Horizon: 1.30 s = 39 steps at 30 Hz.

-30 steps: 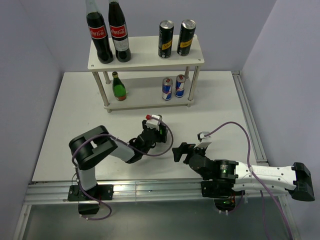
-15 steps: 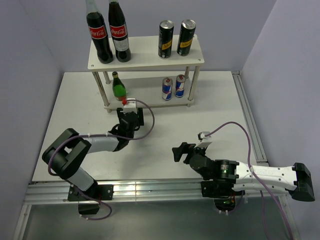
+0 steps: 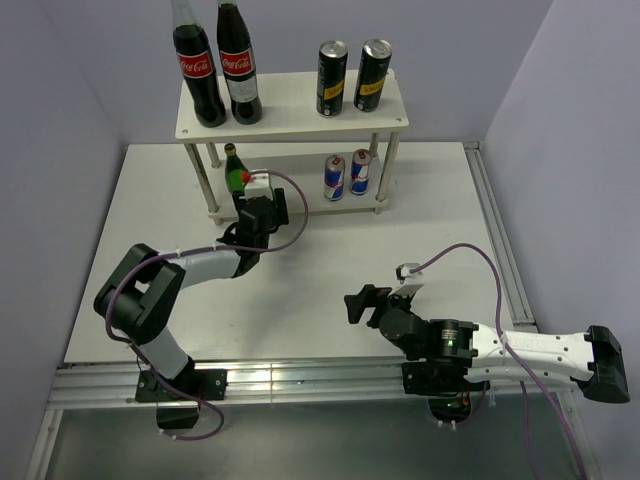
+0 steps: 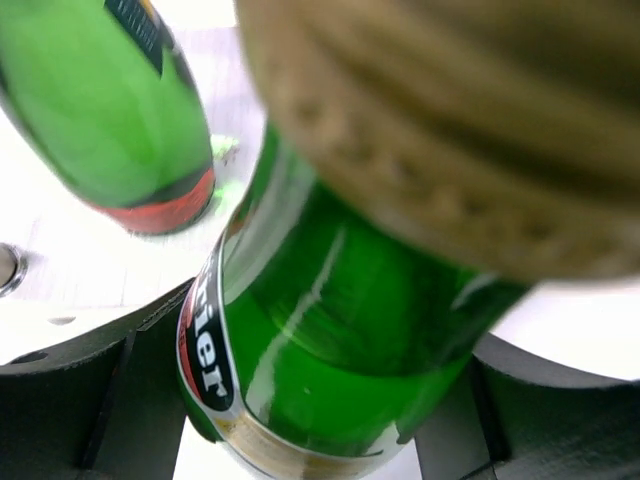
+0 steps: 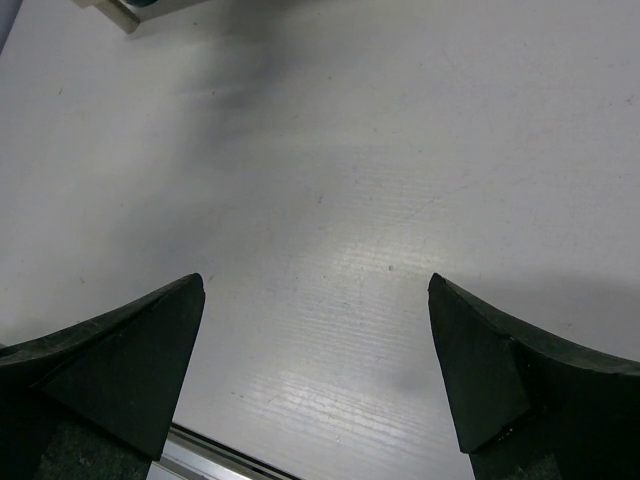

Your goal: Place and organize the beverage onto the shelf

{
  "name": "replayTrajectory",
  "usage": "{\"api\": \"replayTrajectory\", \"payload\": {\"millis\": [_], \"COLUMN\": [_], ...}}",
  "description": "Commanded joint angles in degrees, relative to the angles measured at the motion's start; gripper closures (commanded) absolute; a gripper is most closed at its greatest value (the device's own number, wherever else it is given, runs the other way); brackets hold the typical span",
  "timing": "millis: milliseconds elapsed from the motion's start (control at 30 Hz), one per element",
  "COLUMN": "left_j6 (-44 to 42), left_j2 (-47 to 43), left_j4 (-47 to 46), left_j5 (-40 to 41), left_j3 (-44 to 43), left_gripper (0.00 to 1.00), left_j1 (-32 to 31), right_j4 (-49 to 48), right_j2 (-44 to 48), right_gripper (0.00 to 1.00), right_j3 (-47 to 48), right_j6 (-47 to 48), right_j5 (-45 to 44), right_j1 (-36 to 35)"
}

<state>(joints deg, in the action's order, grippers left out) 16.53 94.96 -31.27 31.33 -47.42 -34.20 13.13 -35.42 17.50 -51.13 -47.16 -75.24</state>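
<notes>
My left gripper (image 3: pixel 256 203) is shut on a small green glass bottle (image 4: pixel 340 340) with a gold-brown cap (image 3: pixel 246 178), at the front left of the white shelf's lower tier (image 3: pixel 300 197). A second green bottle (image 3: pixel 236 170) stands on that tier just to its left, and it also shows in the left wrist view (image 4: pixel 110 100). Two blue-and-silver cans (image 3: pixel 346 176) stand on the lower tier at the right. Two black cans with yellow labels (image 3: pixel 350 78) stand on the top board (image 3: pixel 293 112). My right gripper (image 3: pixel 356 304) is open and empty over the bare table (image 5: pixel 330 200).
Two large cola bottles (image 3: pixel 215 65) stand at the left of the top board. The held bottle's gold-brown ribbed cap (image 4: pixel 450 130) fills the top of the left wrist view, very close. Purple walls stand behind and to both sides. A metal rail (image 3: pixel 300 378) runs along the near edge.
My left arm has swung left and toward the shelf with the green bottle in it, from mid-table to the lower tier's front beside the other green bottle. The right arm has not moved.
</notes>
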Motion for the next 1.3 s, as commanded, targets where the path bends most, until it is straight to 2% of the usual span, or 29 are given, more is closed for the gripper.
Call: {"api": "replayTrajectory", "payload": {"millis": [0,467,700,1100,1167,1200,1233,1267], "left_j6": [-0.9,-1.2,-1.0,-1.7,-1.9,-1.9,-1.8,-1.9], "left_j2": [0.5,13.6,15.9,18.6,18.7,18.7,18.7,18.6], "left_j4": [-7.0,-7.8,-8.0,-5.6,-5.8,-5.8,-5.7,-5.6], "left_j5": [0.7,6.3,8.0,4.8,4.2,4.1,4.0,3.7], "left_j3": [-5.7,-17.3,-18.8,-21.7,-21.7,-21.8,-21.8,-21.8], "left_gripper": [1.0,1.0,1.0,0.99,0.95,0.84,0.79,0.62], "left_j1": [0.5,1.9,3.9,6.9,6.9,6.9,7.0,7.0], "right_j4": [-1.7,-1.9,-2.3,-2.8,-2.9,-2.9,-2.9,-2.9], "right_j2": [-0.1,-0.4,-1.0,-1.9,-2.0,-2.0,-2.1,-2.1], "right_gripper": [0.0,0.0,0.0,0.0,0.0,0.0,0.0,0.0], "right_j3": [-0.1,-0.1,0.1,0.3,0.3,0.3,0.3,0.3], "right_j6": [0.2,0.4,0.8,1.0,1.0,1.0,1.0,1.0], "right_j5": [-1.3,-1.0,-0.9,-0.5,-0.6,-0.6,-0.6,-0.6], "right_j1": [-0.5,-0.5,-0.5,-0.5,-0.5,-0.5,-0.5,-0.5]}}
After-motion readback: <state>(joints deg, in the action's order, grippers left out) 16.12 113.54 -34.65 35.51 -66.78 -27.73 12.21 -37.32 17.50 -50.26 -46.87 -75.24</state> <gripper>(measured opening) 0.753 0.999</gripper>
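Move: The left hand already holds a green bottle upright; the free spot on the lower shelf for it lies about 11 cm ahead of the hand, 2 cm left and 7 cm below. The standing green bottle is some 10 cm ahead and 7 cm left, about level in height. The nearer Red Bull can stands roughly 10 cm ahead and 19 cm right. From the idle right hand the spot is about 37 cm ahead, 28 cm left, 5 cm below. Forward at an almost constant height, the left hand carries the upright bottle about 10 cm into the lower shelf, on the right side of the standing bottle. It veers slightly right at first, then some 3 cm left from midway, turning about 10 degrees counter-clockwise and coming up against the standing bottle with its left side. The fingers keep their grip. ##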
